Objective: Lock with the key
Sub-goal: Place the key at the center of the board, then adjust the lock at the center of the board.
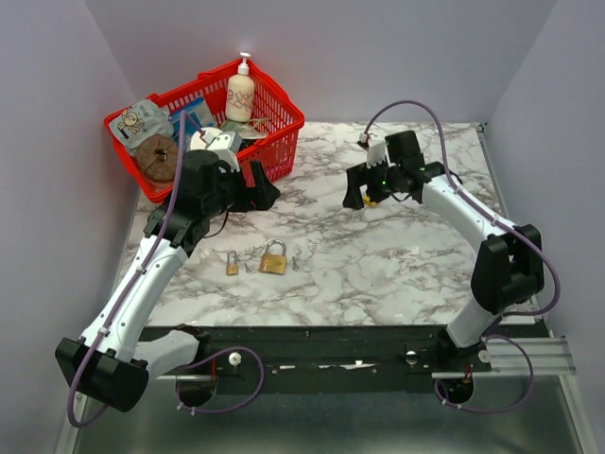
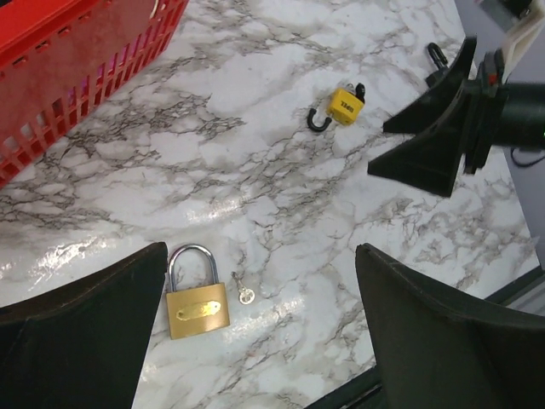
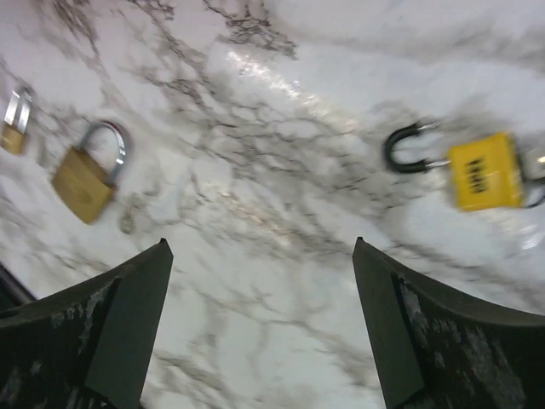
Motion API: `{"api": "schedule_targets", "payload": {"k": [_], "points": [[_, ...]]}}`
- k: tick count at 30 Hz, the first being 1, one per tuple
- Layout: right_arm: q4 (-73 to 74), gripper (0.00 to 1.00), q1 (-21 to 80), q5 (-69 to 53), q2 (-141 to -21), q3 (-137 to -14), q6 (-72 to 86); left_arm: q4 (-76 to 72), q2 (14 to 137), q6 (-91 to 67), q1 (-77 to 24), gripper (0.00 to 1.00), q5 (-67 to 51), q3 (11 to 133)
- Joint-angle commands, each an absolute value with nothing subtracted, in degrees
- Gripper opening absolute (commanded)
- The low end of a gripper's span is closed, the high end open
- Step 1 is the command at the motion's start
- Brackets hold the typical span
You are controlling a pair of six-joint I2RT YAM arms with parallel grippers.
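A yellow padlock (image 3: 484, 170) with a black shackle lies on the marble table, apart from my right gripper (image 3: 260, 247), which hovers open and empty just beside it. From above the yellow padlock (image 1: 371, 200) peeks out under that gripper (image 1: 356, 196). A brass padlock (image 2: 196, 298) with a steel shackle lies closer to the front, and a small silver key (image 2: 243, 290) rests loose just to its right. My left gripper (image 2: 260, 251) hangs open above the table with nothing between its fingers. The view from above places it (image 1: 263, 196) behind the brass padlock (image 1: 273, 258).
A smaller brass padlock (image 1: 232, 264) lies left of the large one. A red basket (image 1: 284, 128) holding a lotion bottle (image 1: 240, 93) and packets stands at the back left, close behind my left arm. Grey walls enclose the table.
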State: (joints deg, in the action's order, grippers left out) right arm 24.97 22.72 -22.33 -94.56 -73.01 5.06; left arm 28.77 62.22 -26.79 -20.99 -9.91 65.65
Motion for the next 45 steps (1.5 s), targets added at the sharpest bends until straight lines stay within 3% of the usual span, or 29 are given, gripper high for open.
{"api": "schedule_targets", "payload": {"k": [1, 6, 14, 22, 29, 45], "points": [[39.53, 0.96, 19.08, -24.51, -100.18, -83.13, -27.20, 25.93, 63.19, -20.75, -20.66, 0.99, -19.93, 66.98], [46.23, 0.95, 16.00, -20.58, -108.35, -92.62, -44.46, 22.94, 62.75, -19.07, -20.57, 0.99, -22.85, 66.53], [49.31, 0.85, 15.38, -17.93, -123.03, -105.90, -45.79, 23.82, 63.37, -19.25, -20.48, 0.99, -21.97, 66.80], [48.52, 0.79, 15.38, -18.37, -126.74, -105.83, -47.29, 24.52, 63.11, -18.90, -19.95, 0.99, -21.36, 66.45], [47.90, 0.66, 15.29, -17.24, -126.74, -104.16, -47.29, 24.43, 63.81, -19.42, -19.60, 0.99, -21.53, 66.18], [49.74, 0.53, 16.35, -10.90, -128.14, -104.15, -45.53, 23.73, 65.21, -20.48, -19.34, 0.99, -21.18, 66.88]]}}
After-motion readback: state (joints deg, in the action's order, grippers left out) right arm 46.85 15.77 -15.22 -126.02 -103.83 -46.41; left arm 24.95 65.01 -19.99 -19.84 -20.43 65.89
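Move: The yellow padlock, open and with its key still in it, lies about 11 cm ahead of the right hand, 7 cm to its right and 12 cm below. On the table too, the loose key is some 12 cm back and 17 cm to the left of that hand, and the large brass padlock is 11 cm back and 23 cm left. From the left hand, the yellow padlock is roughly 17 cm ahead, 29 cm right and 26 cm down. To the yellow padlock comes the right hand, about 10 cm forward and 8 cm to its right, rising slightly first, then sinking some 11 cm and easing off just above it. The wrist swings some 30 degrees counter-clockwise and rolls its left side down, bringing the fingers steeper, while they narrow from wide to half open around the body. The empty left hand shifts 2 cm right, turning slightly clockwise. ##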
